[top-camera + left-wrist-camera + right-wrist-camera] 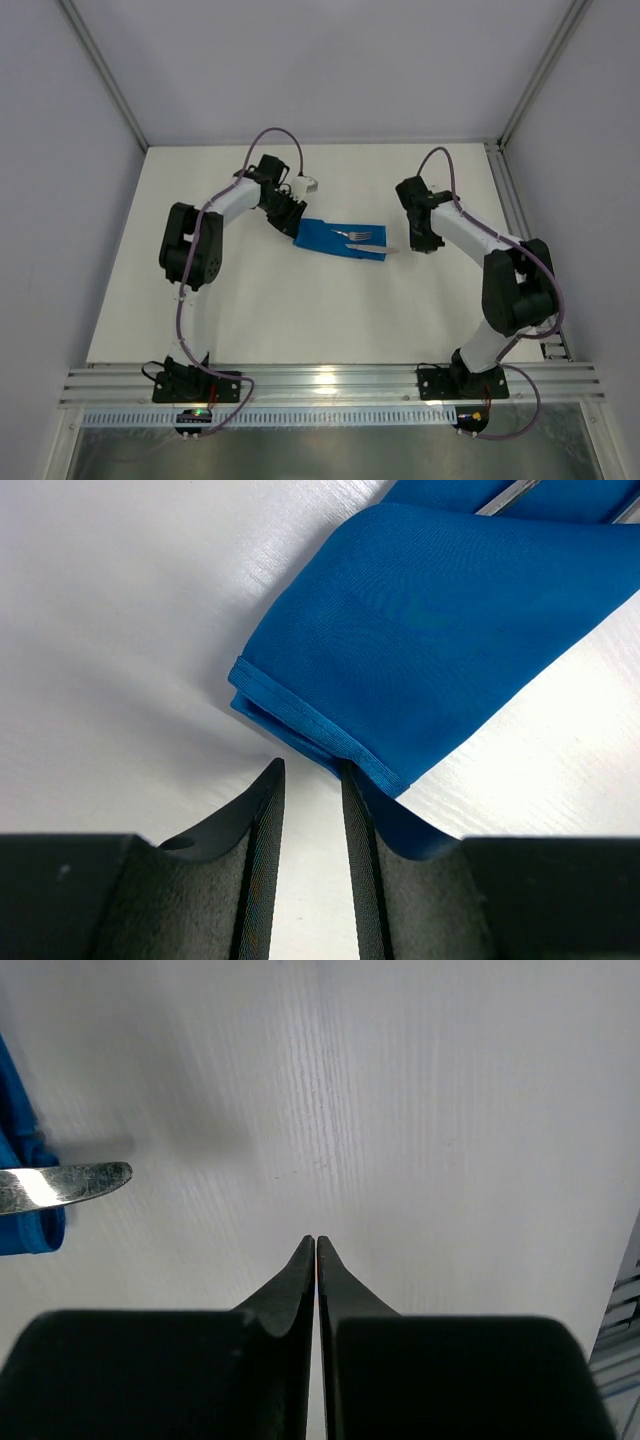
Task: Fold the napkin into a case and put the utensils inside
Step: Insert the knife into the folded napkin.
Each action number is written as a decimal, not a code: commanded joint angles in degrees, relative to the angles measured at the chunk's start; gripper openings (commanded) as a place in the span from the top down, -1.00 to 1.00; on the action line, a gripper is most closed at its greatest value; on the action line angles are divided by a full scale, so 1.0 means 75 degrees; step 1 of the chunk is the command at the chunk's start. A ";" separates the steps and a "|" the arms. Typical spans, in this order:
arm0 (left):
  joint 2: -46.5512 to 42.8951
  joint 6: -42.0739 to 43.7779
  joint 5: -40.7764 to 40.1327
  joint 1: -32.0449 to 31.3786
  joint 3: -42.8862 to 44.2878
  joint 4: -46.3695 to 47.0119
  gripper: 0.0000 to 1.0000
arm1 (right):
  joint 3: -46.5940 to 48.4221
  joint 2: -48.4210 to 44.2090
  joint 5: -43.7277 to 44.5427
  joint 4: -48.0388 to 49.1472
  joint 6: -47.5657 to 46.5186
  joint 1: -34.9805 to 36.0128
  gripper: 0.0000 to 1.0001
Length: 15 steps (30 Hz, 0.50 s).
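Observation:
The blue napkin (pixel 335 240) lies folded into a narrow case in the middle of the table. Two silver utensils rest on its right half: a fork (pixel 352 235) and a knife (pixel 380 249) whose tip sticks out past the right end. My left gripper (pixel 297 228) sits at the napkin's left end. In the left wrist view its jaws (pixel 310 770) stand slightly apart with only table between them, and the napkin's hemmed corner (pixel 330 735) touches the outside of the right finger (pixel 360 860). My right gripper (pixel 316 1240) is shut and empty, right of the knife tip (pixel 70 1180).
An aluminium rail (pixel 330 382) runs along the near table edge by the arm bases. A slotted rail (pixel 620 1300) borders the right side. White walls and frame posts (pixel 105 80) enclose the back and sides.

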 commanded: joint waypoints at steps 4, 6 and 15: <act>-0.0488 0.0177 -0.0041 -0.0025 -0.0092 0.0017 0.37 | 0.0196 0.1001 0.0318 0.0081 0.1200 0.0278 0.93; -0.0547 0.0200 -0.0112 -0.0025 -0.0128 0.0052 0.37 | 0.0184 0.1188 0.0107 0.0233 0.1282 0.0289 0.92; -0.0512 0.0282 -0.0276 -0.0025 -0.0187 0.0087 0.37 | 0.0547 0.2126 0.0129 0.0585 0.1563 0.0488 0.93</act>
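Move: The exposed part of the knife, sticking out of the napkin, has its middle about 11 cm to the right hand's left, 2 cm ahead and 8 cm below. The napkin's middle is some 17 cm left and 4 cm ahead of that hand, with the fork about 14 cm left and 5 cm ahead. From the left hand, the knife lies roughly 16 cm right, 3 cm back and 2 cm below. The shut right fingers drop about 7 cm, drifting some 2 cm left, to just outside the knife's blade end. ##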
